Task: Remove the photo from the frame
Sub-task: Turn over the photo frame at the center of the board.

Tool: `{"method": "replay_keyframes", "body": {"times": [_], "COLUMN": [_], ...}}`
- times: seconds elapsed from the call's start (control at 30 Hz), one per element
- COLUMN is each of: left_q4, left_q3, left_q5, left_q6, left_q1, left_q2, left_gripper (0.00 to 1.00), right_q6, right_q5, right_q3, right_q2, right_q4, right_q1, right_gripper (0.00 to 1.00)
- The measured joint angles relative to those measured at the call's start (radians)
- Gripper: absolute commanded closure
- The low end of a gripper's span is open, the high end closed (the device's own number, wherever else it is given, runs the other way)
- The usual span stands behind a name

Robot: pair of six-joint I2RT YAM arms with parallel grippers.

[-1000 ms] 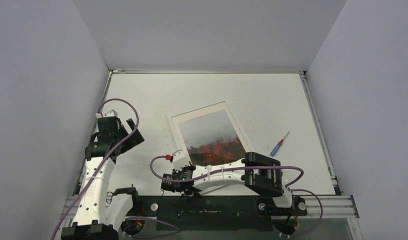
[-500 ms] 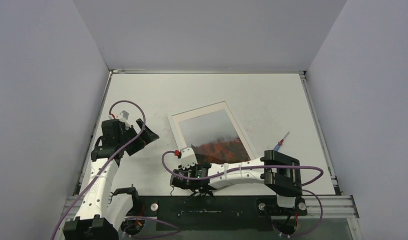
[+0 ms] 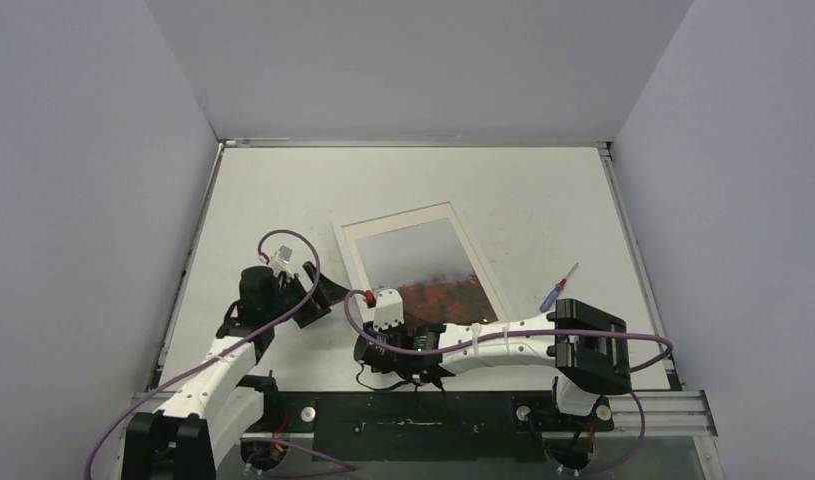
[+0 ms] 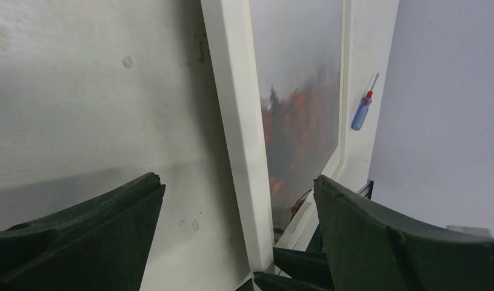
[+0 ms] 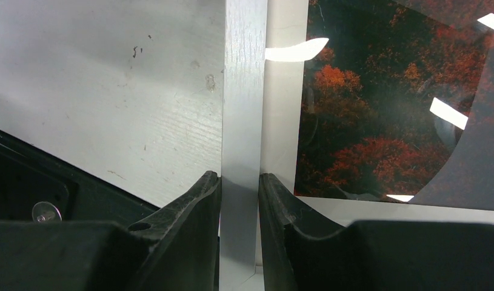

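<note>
The frame (image 3: 401, 217) is near the table's middle, its near-left corner held up off the table, glossy front up, with the photo (image 3: 423, 262) of grey sky over orange-red trees inside it. My right gripper (image 3: 381, 340) is shut on the frame's left border strip (image 5: 244, 73) at its near corner, and the fingers (image 5: 199, 200) press both sides of the strip. The photo (image 5: 377, 121) shows just right of that strip. My left gripper (image 3: 321, 298) hangs open beside the frame's left edge. In the left wrist view, the left gripper (image 4: 237, 180) has its wide jaws on either side of the white strip (image 4: 232, 91), without touching it.
A small red-and-blue screwdriver (image 3: 556, 290) lies right of the frame, also seen in the left wrist view as the screwdriver (image 4: 361, 111). Grey walls close in the table on three sides. The black rail with the arm bases runs along the near edge.
My left arm has swung from the table's left side toward the frame's left edge, staying open. The right arm's elbow has shifted right while its grip on the strip holds.
</note>
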Motion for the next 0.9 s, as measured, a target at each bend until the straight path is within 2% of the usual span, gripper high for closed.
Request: {"method": "replay_keyframes", "body": {"times": [0.17,0.47,0.6,0.7,0.9], "left_q4": [0.180,0.355,0.435,0.472,0.523], "left_q3": [-0.113,-0.124,-0.135,-0.143,-0.156], "left_q5": [-0.009,-0.089,-0.119,-0.138,-0.159], "left_q6": [-0.068,-0.131,-0.175,-0.197,-0.233], "left_q1": [-0.089,-0.172,-0.220,-0.244,-0.254], "left_q2": [0.055,0.152,0.224,0.263,0.291], "left_gripper": [0.08,0.18,0.25,0.38,0.47], "right_q6": [0.000,0.009,0.016,0.023,0.026], "right_q5": [-0.016,-0.051,-0.066,-0.079,-0.093], "right_q3": [-0.007,-0.035,-0.039,-0.039,-0.039], "right_q2": [0.000,-0.018,-0.019,-0.019,-0.019], "right_q4": [0.023,0.074,0.097,0.113,0.119], "right_q1": [-0.003,-0.006,-0.006,-0.006,-0.008], "right_gripper": [1.00,1.00,1.00,1.00,1.00]}}
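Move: The raised left edge of the photo frame, where the left fingers are headed, is roughly 5 cm to the right of the left hand, level with it fore and aft, and about 5 cm below. The middle of the photo lies some 20 cm right and 5 cm ahead, and the right gripper, still pinching that edge near its near corner, is about 8 cm right and 11 cm back. From the right hand the aimed-at stretch is about 11 cm ahead and 3 cm left. Bring the left gripper about 5 cm to the right and 4 cm down onto the photo frame's left edge, so that its fingers straddle it, and close them from wide open to a bit over half. Meanwhile keep the right gripper's pinch near the corner, easing it 2 cm left and 1 cm back while rolling its left side up some 5 to 10 degrees. ##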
